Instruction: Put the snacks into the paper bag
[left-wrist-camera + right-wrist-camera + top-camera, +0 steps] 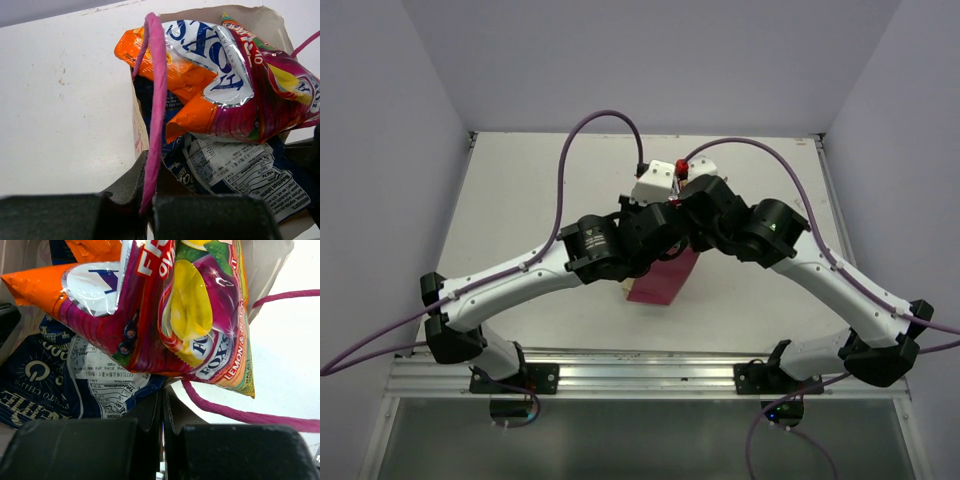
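Observation:
The paper bag [658, 283] stands mid-table, its magenta base showing under both arms. My left gripper [147, 200] is shut on the bag's pink cord handle [157, 90] at the rim. My right gripper [162, 405] is shut on the opposite rim, with the other cord [235, 412] running off to the right. Snacks fill the bag's mouth: an orange packet [150, 55], a pink-yellow candy packet [200, 315] on top, and a blue-white packet [240, 170] beneath, which also shows in the right wrist view [45, 380]. Other packets are hidden.
The white table [530, 210] is walled at the back and on both sides. A metal rail [640, 375] runs along the near edge at the arm bases. Purple cables [590, 125] arch over the arms.

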Available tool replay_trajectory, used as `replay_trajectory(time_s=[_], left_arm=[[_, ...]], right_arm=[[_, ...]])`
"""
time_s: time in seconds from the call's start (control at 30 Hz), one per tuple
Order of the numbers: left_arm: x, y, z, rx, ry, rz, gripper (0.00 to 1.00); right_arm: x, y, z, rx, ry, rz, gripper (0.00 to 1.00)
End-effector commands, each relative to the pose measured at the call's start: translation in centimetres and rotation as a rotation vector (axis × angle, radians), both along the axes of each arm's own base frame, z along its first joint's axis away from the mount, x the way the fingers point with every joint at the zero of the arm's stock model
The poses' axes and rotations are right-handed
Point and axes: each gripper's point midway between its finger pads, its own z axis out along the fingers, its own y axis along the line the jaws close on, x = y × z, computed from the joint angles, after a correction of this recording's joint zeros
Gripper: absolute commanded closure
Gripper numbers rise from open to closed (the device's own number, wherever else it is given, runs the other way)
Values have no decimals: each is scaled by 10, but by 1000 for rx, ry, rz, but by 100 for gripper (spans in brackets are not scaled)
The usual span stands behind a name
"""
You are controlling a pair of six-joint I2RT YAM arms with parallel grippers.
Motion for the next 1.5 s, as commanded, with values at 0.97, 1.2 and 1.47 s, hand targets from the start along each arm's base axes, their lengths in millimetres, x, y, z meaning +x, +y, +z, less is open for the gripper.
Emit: replay_trajectory(time_s=[0.97,1.2,1.47], left_arm=[[-12,22,-4,-176,-51,92,100],[-20,29,-60,-125,6,87,100],[-13,30,-15,-151,-74,88,100]], right_arm=[[9,24,1,-22,-133,-36,100],[3,25,-37,-24,-78,-45,100],[6,17,-7,-6,-131,-61,100]])
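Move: Both shut grippers already hold the paper bag by its opposite upper sides. The table spot beneath the bag lies roughly 28 cm below the left hand, 6 cm to its right and 3 cm ahead; from the right hand, about 26 cm below, 6 cm left and 3 cm ahead. At the mouth, the red sweets pack is 6 cm ahead and 7 cm right of the left hand, with the blue crisps packet 5 cm nearer the robot and slightly lower. Down and up in quick strokes, both hands shake the held bag over the table: a sharp drop of about 9 cm on the left and 5 on the right, back up to the start or slightly above, a second drop, then an easing up by a centimetre or two. Both keep their grip, shifting 2 to 3 cm left, the left hand also a little back. ##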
